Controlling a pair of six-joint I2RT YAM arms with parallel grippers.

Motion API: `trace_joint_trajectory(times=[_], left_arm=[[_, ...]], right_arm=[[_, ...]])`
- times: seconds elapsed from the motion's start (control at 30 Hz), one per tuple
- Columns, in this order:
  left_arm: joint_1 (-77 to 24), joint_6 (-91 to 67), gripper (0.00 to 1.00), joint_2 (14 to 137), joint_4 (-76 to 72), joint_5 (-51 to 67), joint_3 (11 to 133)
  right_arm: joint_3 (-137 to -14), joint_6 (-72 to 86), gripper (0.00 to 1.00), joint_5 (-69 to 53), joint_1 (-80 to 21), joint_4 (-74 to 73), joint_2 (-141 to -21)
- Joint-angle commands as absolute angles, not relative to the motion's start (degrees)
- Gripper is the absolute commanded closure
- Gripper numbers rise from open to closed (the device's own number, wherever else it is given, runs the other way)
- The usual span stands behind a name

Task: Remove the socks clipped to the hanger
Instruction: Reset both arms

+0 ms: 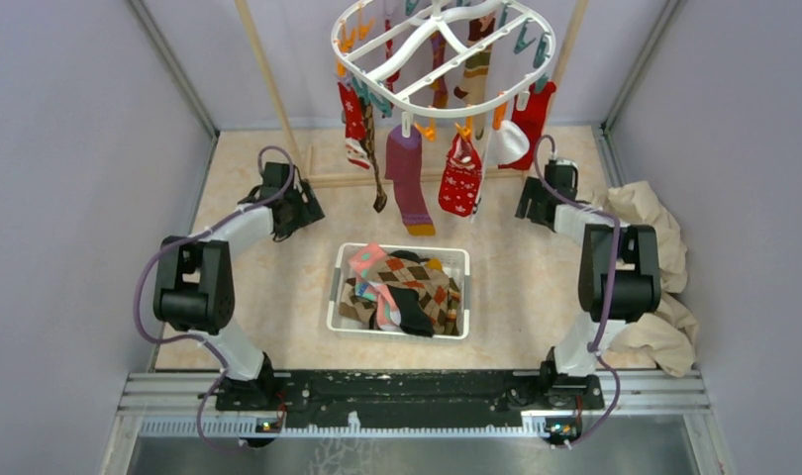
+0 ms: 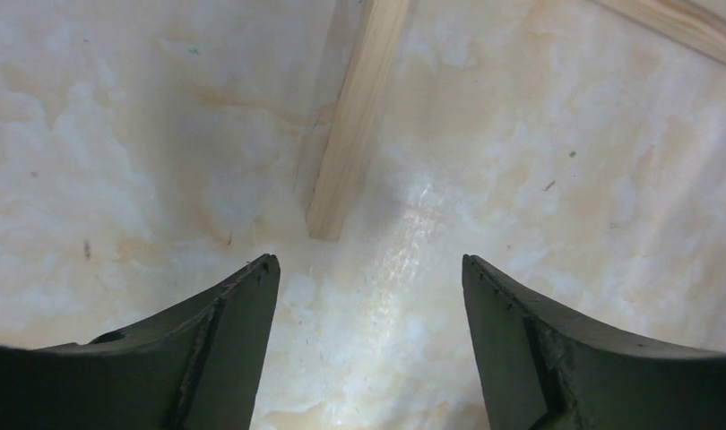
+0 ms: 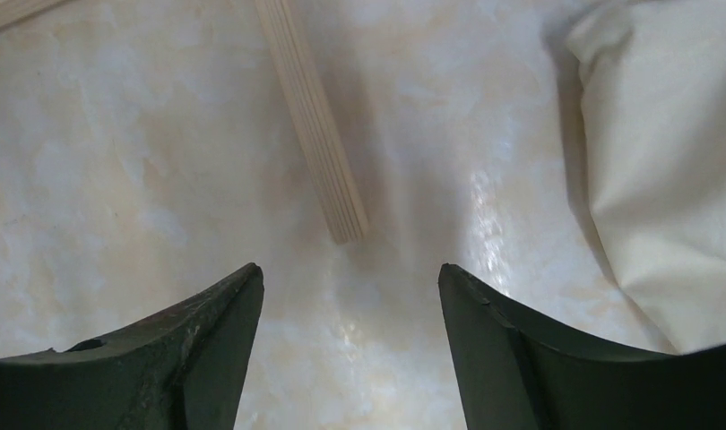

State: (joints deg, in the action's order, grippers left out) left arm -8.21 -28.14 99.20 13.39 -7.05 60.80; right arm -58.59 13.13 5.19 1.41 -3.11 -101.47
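The white oval hanger (image 1: pixel 417 59) hangs at the top centre with several socks clipped under it, among them a purple sock (image 1: pixel 409 178), a red patterned sock (image 1: pixel 461 176) and a red-and-white sock (image 1: pixel 521 124). My left gripper (image 1: pixel 306 210) is low over the table, left of the hanging socks; its jaws are open with nothing between them (image 2: pixel 367 269). On the right, below the red-and-white sock, my right gripper (image 1: pixel 529 203) is also open and empty (image 3: pixel 350 273). Neither gripper touches a sock.
A white basket (image 1: pixel 336 297) with several loose socks sits mid-table between the arms. Wooden poles (image 1: pixel 268 74) of a rack stand behind, their feet (image 2: pixel 346 170) (image 3: pixel 319 134) on the table ahead of each gripper. A cream cloth (image 1: pixel 654 237) lies bunched at the right.
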Motion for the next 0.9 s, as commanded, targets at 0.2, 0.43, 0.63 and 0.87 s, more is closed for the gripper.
trace_joint_trajectory(times=[0.2,0.43,0.63,0.87], left_arm=[[-7.8,-26.7,0.01,84.2,18.6,-7.8,56.0],[-7.8,-25.9,0.01,73.6,15.3,-7.0,50.4],[-8.4,-22.9,0.01,62.2,2.9,-2.1,41.2],[-8.4,-17.3,0.01,57.7,-11.9,-3.9,32.4]], right_arm=[[-51.4,16.6,0.02,7.8,1.1,-4.7,-80.9],[-38.3,12.7,0.01,7.8,0.6,5.2,-63.0],[-29.8,10.8,0.01,8.0,0.5,13.5,-49.9],[-24.5,11.9,0.01,8.0,0.4,20.5,-48.5]])
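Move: Both hands are empty and low over the table, and neither goes for a thing. The sock basket lies about 20 cm right of the left hand and 16 cm back from it, and some 29 cm left of the right hand and 17 cm back. The left and right stand feet each lie roughly 7 cm ahead of their own hand and 5 cm below it. The cream cloth is some 21 cm right of the right hand and 13 cm back. Up and back, both arms lift together away from the table and the stand feet: the left hand rises about 12 cm and draws back some 7, while the right starts backward, then climbs about 15 cm and ends 10 cm back. Both wrists tip the fingers up by some 30 degrees or a bit more as the part-open fingers spread wide, touching nothing. ##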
